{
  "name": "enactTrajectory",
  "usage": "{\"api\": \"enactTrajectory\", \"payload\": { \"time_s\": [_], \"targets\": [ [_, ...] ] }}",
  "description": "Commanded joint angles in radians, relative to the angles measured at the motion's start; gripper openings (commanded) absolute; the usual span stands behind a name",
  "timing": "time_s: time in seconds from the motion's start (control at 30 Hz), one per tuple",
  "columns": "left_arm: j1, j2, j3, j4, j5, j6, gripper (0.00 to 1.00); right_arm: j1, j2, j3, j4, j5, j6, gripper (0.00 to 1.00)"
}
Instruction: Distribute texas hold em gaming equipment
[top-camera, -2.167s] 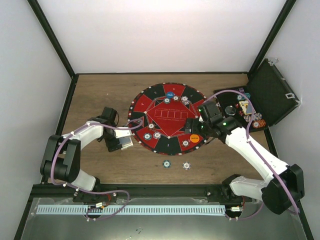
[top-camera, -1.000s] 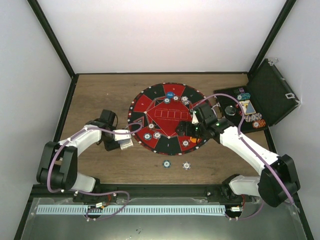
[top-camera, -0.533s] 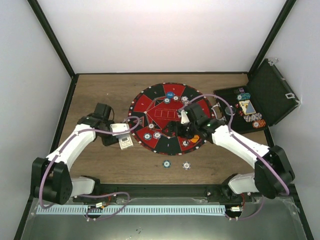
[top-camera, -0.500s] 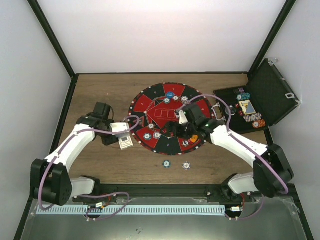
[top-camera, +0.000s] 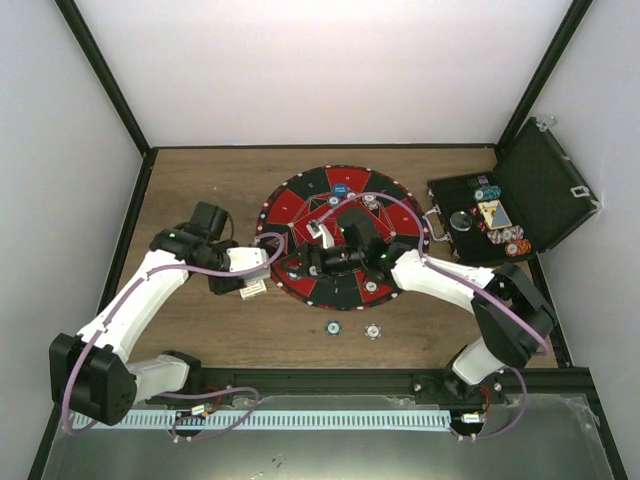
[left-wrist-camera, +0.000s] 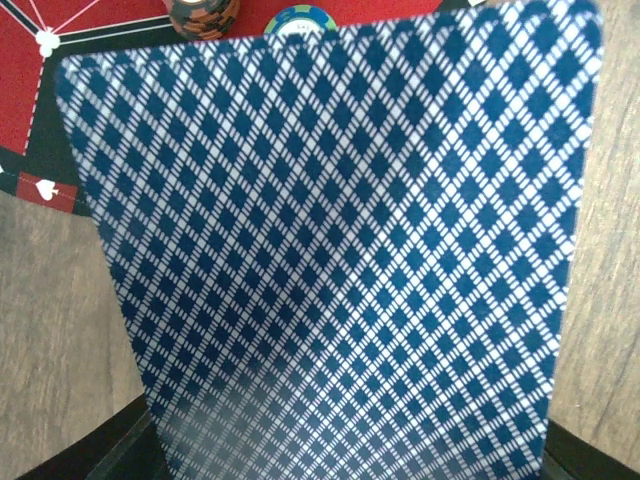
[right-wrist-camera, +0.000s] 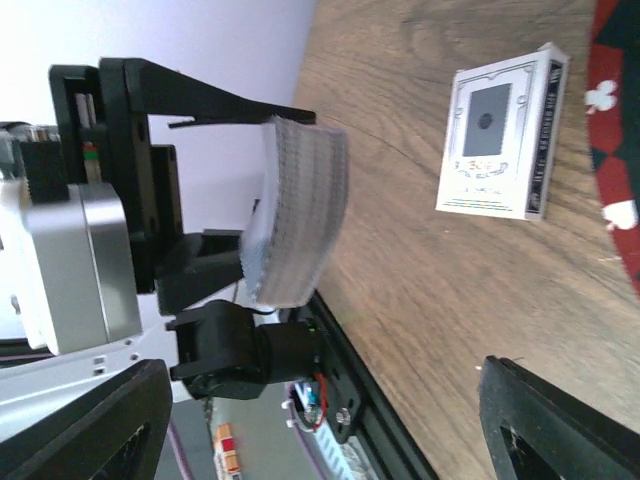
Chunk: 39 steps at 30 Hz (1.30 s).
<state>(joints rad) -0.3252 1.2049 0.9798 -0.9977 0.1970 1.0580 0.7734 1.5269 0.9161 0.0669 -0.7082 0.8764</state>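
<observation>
My left gripper (top-camera: 260, 268) is shut on a deck of playing cards (right-wrist-camera: 298, 212), held edge-up above the wood just left of the mat. In the left wrist view the blue diamond-patterned card back (left-wrist-camera: 330, 250) fills almost the whole frame and hides the fingers. My right gripper (top-camera: 300, 267) reaches left across the mat, open and holding nothing, and faces the deck from a short distance; its dark fingers (right-wrist-camera: 95, 425) frame the deck. Chips lie on the mat, among them a brown chip (left-wrist-camera: 202, 12) and a teal chip (left-wrist-camera: 300, 18). The blue button disc (top-camera: 341, 189) sits at the mat's far side.
A white card box (right-wrist-camera: 500, 135) lies flat on the wood beside the round red-and-black mat (top-camera: 300, 205). Two loose chips (top-camera: 332, 327) (top-camera: 372, 330) lie in front of the mat. The open black case (top-camera: 540, 185) with more chips stands at the right.
My right arm has swung left from the mat's right side across to the left gripper. The left gripper has closed on the deck and lifted it.
</observation>
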Motion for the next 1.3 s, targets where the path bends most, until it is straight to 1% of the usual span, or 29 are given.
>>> {"api": "enactTrajectory", "payload": {
  "time_s": [0.0,0.23,0.4,0.9,1.1,1.2,1.27],
  "targets": [
    [-0.029,-0.026,0.032,-0.025,0.022,-0.017,0.08,0.021,0.030,0.042,0.133,-0.074,0.068,0.85],
    [-0.060,-0.031,0.023,-0.009,-0.003,-0.025,0.08,0.036,0.088,0.048,0.198,-0.103,0.112,0.77],
    [-0.072,-0.036,0.022,-0.001,-0.012,-0.027,0.08,0.054,0.134,0.073,0.231,-0.116,0.131,0.74],
    [-0.096,-0.040,-0.008,0.036,-0.050,-0.027,0.08,0.092,0.291,0.121,0.429,-0.171,0.271,0.62],
    [-0.108,-0.046,-0.023,0.047,-0.062,-0.025,0.08,0.093,0.329,0.131,0.505,-0.192,0.323,0.58],
    [-0.113,-0.049,-0.031,0.053,-0.067,-0.024,0.08,0.093,0.342,0.134,0.529,-0.196,0.340,0.54],
    [-0.117,-0.048,-0.036,0.062,-0.070,-0.026,0.08,0.092,0.349,0.137,0.540,-0.197,0.350,0.49]
  ]
}}
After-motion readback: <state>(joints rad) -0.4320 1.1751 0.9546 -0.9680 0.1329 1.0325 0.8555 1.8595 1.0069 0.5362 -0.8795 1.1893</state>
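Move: The deck is already up in the left gripper, its middle about 3 cm to that hand's right. From the open right gripper the deck lies some 10 cm to the left, 1 cm back and about 3 cm lower. On the table, roughly 15 cm beneath the right hand, the card box lies 9 cm left and 7 cm back, and the nearest blue-green chips 3 cm back and 1 cm right. Bring the right gripper about 7 cm to the left and slightly down, so that its fingers reach over and under the free end of the deck; level the fingers by some 10 degrees with a slight roll, and narrow them to about half open. Keep the left gripper's hold and ease the deck a centimetre or two right to meet them. ##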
